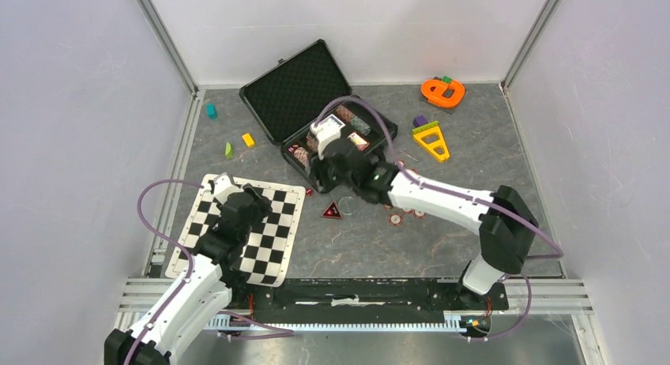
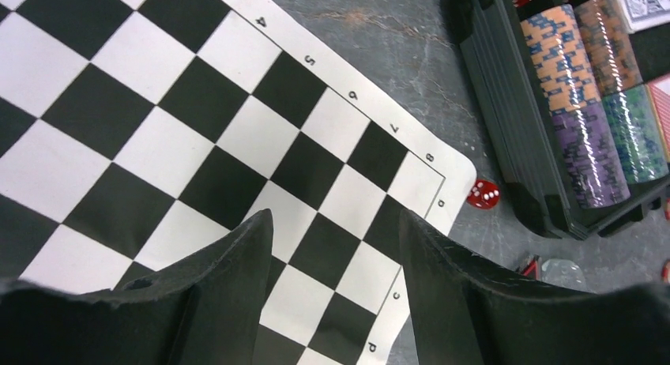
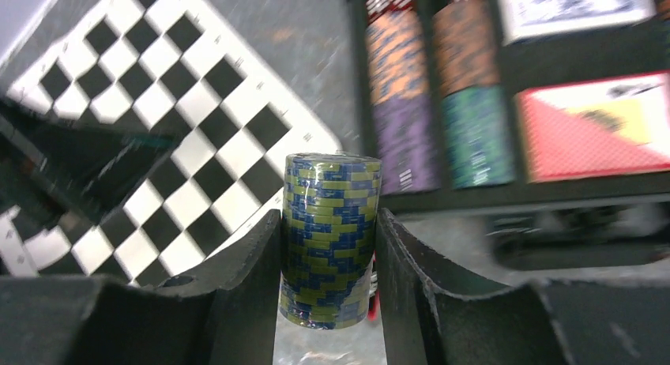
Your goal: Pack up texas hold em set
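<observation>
The black briefcase (image 1: 294, 92) lies open at the back centre, its lower tray (image 3: 506, 195) holding coloured chip stacks (image 3: 403, 104) and card decks (image 3: 592, 128). My right gripper (image 1: 328, 169) hovers at the tray's near edge, shut on an upright stack of yellow-and-blue chips (image 3: 330, 238). Loose red-white chips (image 1: 395, 219) lie on the table under the right forearm. A red die (image 2: 483, 193) sits between the mat's corner and the case (image 2: 506, 120). My left gripper (image 2: 336, 223) is open over the checkered mat (image 2: 197, 128), with nothing between its fingers.
The checkered mat (image 1: 272, 238) lies at the front left. A red-black triangle (image 1: 332, 211) sits beside it. An orange toy (image 1: 442, 91) and a yellow triangle toy (image 1: 431, 141) are at the back right. Small yellow (image 1: 248, 140), green (image 1: 228, 150) and teal (image 1: 211, 111) blocks lie back left.
</observation>
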You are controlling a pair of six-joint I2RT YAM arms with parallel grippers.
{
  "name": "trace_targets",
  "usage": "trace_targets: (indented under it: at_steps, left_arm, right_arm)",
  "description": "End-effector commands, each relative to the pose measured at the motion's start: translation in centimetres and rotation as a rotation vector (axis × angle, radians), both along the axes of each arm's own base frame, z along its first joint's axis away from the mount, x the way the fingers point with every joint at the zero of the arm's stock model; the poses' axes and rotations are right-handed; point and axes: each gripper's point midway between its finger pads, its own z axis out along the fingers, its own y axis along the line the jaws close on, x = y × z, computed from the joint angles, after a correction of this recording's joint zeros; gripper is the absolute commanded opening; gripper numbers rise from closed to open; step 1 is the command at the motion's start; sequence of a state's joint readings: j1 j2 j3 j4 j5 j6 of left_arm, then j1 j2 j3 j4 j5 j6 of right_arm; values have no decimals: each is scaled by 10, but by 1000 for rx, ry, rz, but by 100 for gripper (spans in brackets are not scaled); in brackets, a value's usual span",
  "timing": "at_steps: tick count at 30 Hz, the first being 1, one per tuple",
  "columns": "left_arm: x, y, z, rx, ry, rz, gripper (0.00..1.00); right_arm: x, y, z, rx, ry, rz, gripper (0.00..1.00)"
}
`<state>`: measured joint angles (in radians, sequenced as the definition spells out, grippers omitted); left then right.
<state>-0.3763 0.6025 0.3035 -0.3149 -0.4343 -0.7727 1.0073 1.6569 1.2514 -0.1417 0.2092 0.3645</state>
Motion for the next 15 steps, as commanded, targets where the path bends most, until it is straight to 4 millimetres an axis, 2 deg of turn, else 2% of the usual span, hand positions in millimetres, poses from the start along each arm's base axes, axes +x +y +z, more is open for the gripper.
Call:
trace_targets:
  at_steps: [1, 5, 7, 12, 15]
  left_arm:
    - [8, -9, 10, 8, -56, -73, 66]
    - [8, -11, 11, 3, -71, -88, 66]
    - [8, -12, 12, 1, -77, -90, 66]
    - [9, -12, 13, 1, -89, -96, 66]
    - [9, -13, 13, 1, -84, -103, 66]
  right_arm:
    - [68, -42, 67, 59, -112, -54, 5]
    - [118, -89, 74, -39, -218, -169, 0]
    - [139, -105, 73, -116, -281, -187, 0]
    - [197, -128, 63, -246, -338, -213, 0]
    - [232, -129, 48, -257, -325, -141, 0]
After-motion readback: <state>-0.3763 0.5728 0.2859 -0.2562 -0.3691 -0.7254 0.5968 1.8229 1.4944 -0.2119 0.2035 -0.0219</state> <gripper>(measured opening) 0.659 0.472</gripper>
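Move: The right hand already holds the blue-and-yellow chip stack; the empty chip lane at the case's right end is some 26 cm ahead, 17 cm to its right and 14 cm below. Beside that lane, the filled chip lane lies about 27 cm ahead and 10 cm right of the hand, and the red card pack 18 cm ahead and 9 cm right. From the idle left hand the empty lane is roughly 28 cm ahead and 37 cm right, a little lower. Keeping its pinch on the blue-and-yellow stack, the right hand sweeps quickly some 18 cm forward and about 13 cm to the right, high over the open case towards the empty lane at its right end, with the last few centimetres running straight forward. It rises about 3 cm on the way and sinks most of that again, while the wrist turns about 20 degrees in all, swinging clockwise, its left side dipping and the fingers tipping up a little. ##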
